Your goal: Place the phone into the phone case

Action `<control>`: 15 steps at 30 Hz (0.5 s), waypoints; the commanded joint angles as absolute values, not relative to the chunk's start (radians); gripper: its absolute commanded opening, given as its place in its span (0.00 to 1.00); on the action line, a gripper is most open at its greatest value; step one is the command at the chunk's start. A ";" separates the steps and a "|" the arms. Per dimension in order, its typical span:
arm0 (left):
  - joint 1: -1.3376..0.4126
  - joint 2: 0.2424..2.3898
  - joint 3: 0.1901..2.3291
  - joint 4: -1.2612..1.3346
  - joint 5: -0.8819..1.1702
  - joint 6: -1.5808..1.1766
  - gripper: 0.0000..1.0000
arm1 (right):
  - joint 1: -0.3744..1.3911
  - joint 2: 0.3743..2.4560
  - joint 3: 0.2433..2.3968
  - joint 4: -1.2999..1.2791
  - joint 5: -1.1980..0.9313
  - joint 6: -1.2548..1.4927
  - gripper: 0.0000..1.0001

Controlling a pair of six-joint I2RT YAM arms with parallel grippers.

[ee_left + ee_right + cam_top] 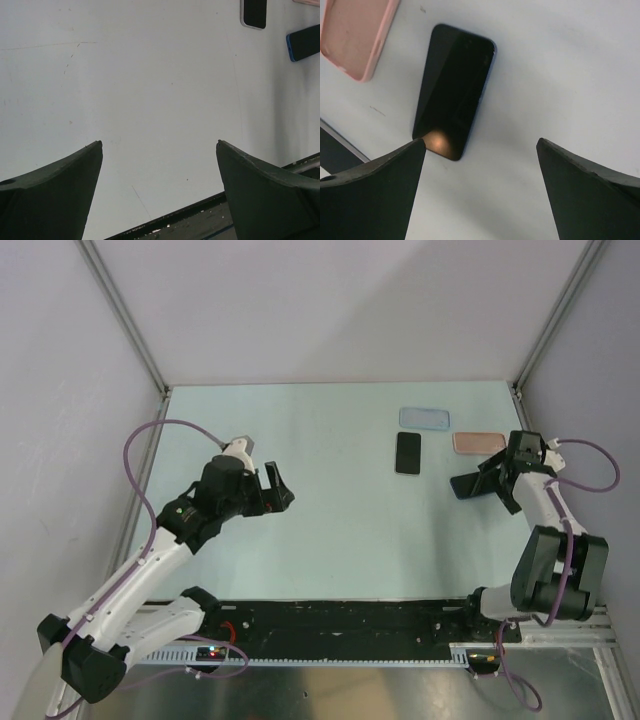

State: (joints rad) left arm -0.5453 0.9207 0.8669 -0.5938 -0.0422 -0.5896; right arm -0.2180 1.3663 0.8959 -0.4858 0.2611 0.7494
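The phone case (424, 418), a translucent light-blue shell, lies at the back right of the table. Just in front of it lies a black phone with a pale rim (408, 452) (254, 12). Another black phone, blue along its sides (468, 485) (305, 42) (454, 85), lies further right. My right gripper (497, 483) (480, 140) hovers over its near end, open and empty. My left gripper (278, 486) (159, 142) hangs open and empty over bare table at the left, far from both phones.
An empty pink case (478, 442) (355, 35) lies behind the blue-sided phone, near the right wall. A black rail (340, 615) (200, 212) runs along the table's front edge. Grey walls and metal frame posts (520, 390) close in the table.
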 commanded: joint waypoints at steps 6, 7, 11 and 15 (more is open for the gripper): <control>-0.525 0.890 0.885 -0.595 -0.008 -0.545 0.98 | -0.240 1.674 1.153 -0.455 0.218 0.822 1.00; -0.522 0.888 0.885 -0.594 0.005 -0.543 0.98 | -0.240 1.720 1.192 -0.475 0.222 0.833 1.00; -0.511 0.880 0.886 -0.594 0.021 -0.538 0.98 | -0.237 1.840 1.297 -0.555 0.269 0.880 1.00; -0.498 0.879 0.885 -0.594 0.035 -0.537 0.98 | -0.233 1.902 1.346 -0.606 0.289 0.925 0.96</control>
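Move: Some 7 cm ahead of the right hand, 3 cm to its left and 8 cm below lies the blue-edged phone. The pink phone case lies roughly 14 cm farther out than that phone, about 2 cm left of the hand; the black phone is about 18 cm ahead of the hand and 23 cm to its left. From the left hand, the blue-edged phone is some 15 cm ahead, 60 cm to the right and 18 cm below. Reaching forward about 9 cm and sinking some 5 cm with a slight drift right, the right hand swings out over the right-hand part of the blue-edged phone, dropping more steeply at the end as the forward travel eases. Its wrist tips down and turns clockwise by roughly 5 degrees each; the fingers stay wide open, one ending above the gap to the pink case, the other by the phone's near edge, with no contact visible. ##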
